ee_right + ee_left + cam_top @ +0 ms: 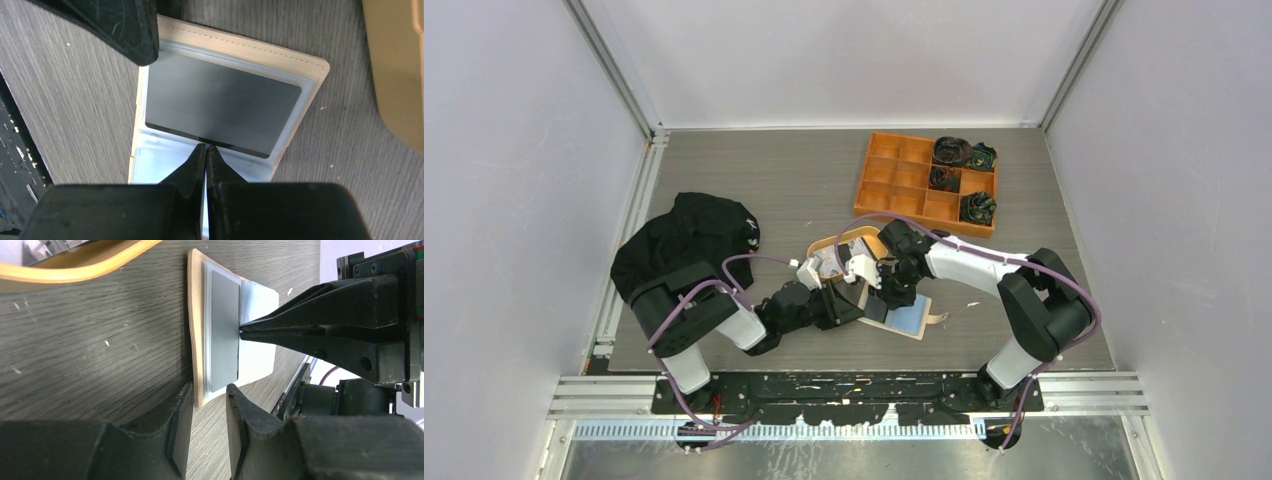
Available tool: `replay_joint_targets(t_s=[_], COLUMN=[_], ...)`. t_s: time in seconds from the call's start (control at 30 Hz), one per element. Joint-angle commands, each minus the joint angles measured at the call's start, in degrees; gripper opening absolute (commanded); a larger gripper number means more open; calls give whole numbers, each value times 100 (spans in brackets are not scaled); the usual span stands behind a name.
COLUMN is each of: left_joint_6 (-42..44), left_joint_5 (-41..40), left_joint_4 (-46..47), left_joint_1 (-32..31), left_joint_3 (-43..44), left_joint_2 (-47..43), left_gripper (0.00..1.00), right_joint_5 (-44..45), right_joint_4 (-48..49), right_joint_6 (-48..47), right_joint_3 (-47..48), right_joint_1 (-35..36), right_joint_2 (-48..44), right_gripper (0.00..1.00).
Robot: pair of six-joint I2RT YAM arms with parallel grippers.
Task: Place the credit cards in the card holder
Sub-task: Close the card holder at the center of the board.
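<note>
The card holder (911, 320) lies open on the table, beige rim (195, 340) and clear sleeves up. A dark card (220, 105) sits in a sleeve; it looks grey in the left wrist view (223, 330). My right gripper (206, 148) is shut, its tips touching the card's near edge; it also shows in the left wrist view (242, 332). My left gripper (209, 405) is open, one finger on each side of the holder's corner, not gripping. In the top view both grippers (856, 296) crowd over the holder. The other cards are not clearly visible.
An oval tan tray (864, 238) lies just behind the holder, its rim (75, 270) in the left wrist view and its side (395, 75) in the right. An orange compartment box (904, 185) with dark rolled items stands at the back right. A black cloth (689, 240) lies at the left.
</note>
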Motion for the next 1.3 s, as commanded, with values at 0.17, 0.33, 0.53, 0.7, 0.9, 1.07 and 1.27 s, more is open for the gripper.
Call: replay_joint_targets(t_s=[0.17, 0.33, 0.53, 0.7, 0.9, 1.07, 1.27], left_joint_6=[-88, -100, 78, 571, 1141, 1499, 1864], left_joint_5=[-344, -683, -1024, -1709, -2182, -2584, -3360], left_joint_4=[976, 361, -617, -3389, -6395, -7877, -9230], left_joint_1=[-285, -365, -408, -713, -890, -1115, -1552], left_joint_3=[154, 299, 217, 632, 1721, 2730, 4058], left_joint_2=[345, 279, -360, -1730, -2400, -2137, -1222], left_gripper=[29, 15, 0, 0, 0, 0, 0], right_joint_5=[207, 93, -399, -1356, -1734, -1626, -1752], right_joint_4=[20, -18, -258, -718, -724, -740, -1213], right_joint_6=[311, 380, 420, 178, 707, 1418, 2147], right_joint_3=[292, 324, 451, 484, 612, 809, 1319], right_joint_1=[85, 89, -121, -667, -1247, -1621, -1647], right_joint_2=[90, 6, -418, -969, -1136, -657, 425], right_gripper=[6, 6, 15, 27, 36, 35, 33])
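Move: The card holder lies open, with its left cover at the left hand's fingertips: the cover's middle is about 2 cm ahead, 3 cm to the right and 1 cm lower. The right hand's shut tips are already on the fold, the cover's middle lying some 3 cm to their left. From the right hand the blue panel is centred about 3 cm back and 4 cm right, the strap roughly 3 cm back and 9 cm right, and the yellow tray 10 cm ahead and 9 cm left. While the right hand keeps its shut tips on the fold, the left slides about 1.5 cm right, shuts its part-open fingers on the near corner of the left cover, then lifts it some 6 cm while drawing about 4 cm left and rolling roughly 40 degrees, left side up. The right hand lets go of the fold as the lift begins, rising about 8 cm, opening and swinging forward and a little right, turning clockwise, then sinks again slightly beyond the holder. ##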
